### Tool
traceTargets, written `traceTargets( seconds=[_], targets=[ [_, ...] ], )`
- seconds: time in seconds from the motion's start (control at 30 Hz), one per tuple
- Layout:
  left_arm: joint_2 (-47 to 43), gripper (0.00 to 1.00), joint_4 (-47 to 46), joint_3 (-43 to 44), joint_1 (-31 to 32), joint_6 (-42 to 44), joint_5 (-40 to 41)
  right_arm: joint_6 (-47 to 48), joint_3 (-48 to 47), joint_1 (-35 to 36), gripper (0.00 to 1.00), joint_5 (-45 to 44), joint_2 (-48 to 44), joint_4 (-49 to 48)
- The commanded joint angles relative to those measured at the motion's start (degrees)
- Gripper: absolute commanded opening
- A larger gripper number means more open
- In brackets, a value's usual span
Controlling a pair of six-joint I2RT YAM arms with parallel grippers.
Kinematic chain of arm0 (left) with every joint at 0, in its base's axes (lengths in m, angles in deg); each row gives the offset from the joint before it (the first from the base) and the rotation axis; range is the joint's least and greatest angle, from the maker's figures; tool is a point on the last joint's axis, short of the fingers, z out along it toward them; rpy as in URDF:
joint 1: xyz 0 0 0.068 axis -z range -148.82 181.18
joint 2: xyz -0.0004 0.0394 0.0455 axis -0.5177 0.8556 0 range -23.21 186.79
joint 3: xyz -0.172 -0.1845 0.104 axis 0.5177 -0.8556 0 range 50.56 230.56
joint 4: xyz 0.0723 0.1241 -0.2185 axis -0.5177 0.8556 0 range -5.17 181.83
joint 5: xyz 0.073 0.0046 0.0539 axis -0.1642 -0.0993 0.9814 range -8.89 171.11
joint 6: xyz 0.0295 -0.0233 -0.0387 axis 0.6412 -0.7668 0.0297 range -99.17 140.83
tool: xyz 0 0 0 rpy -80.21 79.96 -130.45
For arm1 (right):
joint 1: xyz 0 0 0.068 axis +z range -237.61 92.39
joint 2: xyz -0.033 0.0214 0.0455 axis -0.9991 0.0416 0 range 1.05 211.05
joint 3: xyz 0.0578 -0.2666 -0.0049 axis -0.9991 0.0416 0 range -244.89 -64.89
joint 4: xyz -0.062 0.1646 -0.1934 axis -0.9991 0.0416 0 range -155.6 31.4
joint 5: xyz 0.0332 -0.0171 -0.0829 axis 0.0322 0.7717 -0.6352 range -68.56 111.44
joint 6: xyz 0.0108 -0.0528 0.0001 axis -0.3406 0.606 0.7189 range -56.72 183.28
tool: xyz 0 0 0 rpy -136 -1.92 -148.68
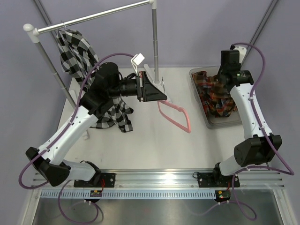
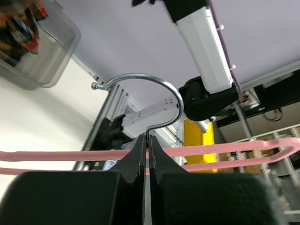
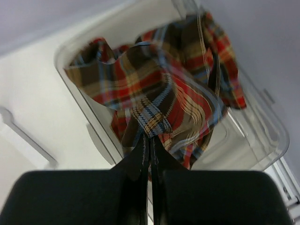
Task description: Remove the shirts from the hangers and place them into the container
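My left gripper [image 1: 164, 97] [image 2: 148, 138] is shut on the thin metal hook [image 2: 154, 89] of the bare pink-red hanger [image 1: 176, 116] [image 2: 70, 154], which dangles above mid-table. My right gripper [image 1: 218, 85] [image 3: 151, 137] is shut on a fold of the red, orange and dark plaid shirt [image 1: 215, 96] [image 3: 159, 89]. That shirt hangs bunched into the translucent grey container [image 1: 210, 123] [image 3: 262, 136] at the right. The black-and-white checked shirt [image 1: 75, 51] hangs from the rail at the back left and trails onto the table. Its hanger is mostly hidden by the cloth.
The silver rail [image 1: 93, 18] crosses the back, with a slanted post [image 1: 51, 70] on the left and an upright post [image 1: 153, 42] near the left gripper. A small white piece [image 1: 138, 59] sits just above that gripper. An aluminium track [image 1: 159, 178] runs along the near edge.
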Motion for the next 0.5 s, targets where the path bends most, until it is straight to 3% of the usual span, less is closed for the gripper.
traceTargets(
  seconds=[0.0,0.13,0.17,0.27,0.33,0.37,0.47],
  targets=[
    [3.08,0.00,3.33,7.95,0.23,7.56,-0.80,-2.87,8.30,-1.97,0.00,1.64,-3.08,-6.36],
    [7.38,0.00,7.63,14.45,0.23,13.96,-0.10,-4.90,14.74,-5.58,0.00,4.38,0.86,-8.74],
    [9.39,0.00,11.55,16.04,0.23,15.72,0.08,-4.98,14.48,-5.58,0.07,4.55,2.09,-7.87],
    [11.52,0.00,19.56,20.98,0.32,24.51,2.79,-6.04,10.89,-5.58,0.66,6.04,4.30,-3.66],
    [11.70,0.00,23.27,21.42,0.23,30.56,7.00,-6.91,9.65,-5.58,0.82,6.92,1.94,-2.86],
    [11.44,0.00,25.63,20.55,0.23,31.99,8.41,-6.92,6.86,-5.58,0.95,7.53,1.06,-0.76],
    [9.77,0.00,27.67,16.69,0.32,37.00,12.63,-7.01,-0.60,-5.49,1.00,13.41,-2.37,6.01]
  ],
)
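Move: Almost straight below the right hand, which holds the red plaid shirt, the container's middle lies about 27 cm down and 1 cm to the left, level in reach. The rack foot stands some 35 cm left and 4 cm farther out, on the table. From the left hand, still gripping the bare pink hanger, the container is about 20 cm ahead, 35 cm right and 38 cm down, the rack foot 25 cm ahead, 2 cm left and 43 cm below. Lowering the shirt quickly, the right hand drops about 12 cm into the space over the container, tipping farther down; its fingers spring wide open near the bottom to let the cloth go, and it starts back up, some 3 cm. The left hand keeps its pinch on the hanger's hook and swings it forward about 5 cm towards the rack foot, rising a little, then dipping as its fingertips tilt down. ##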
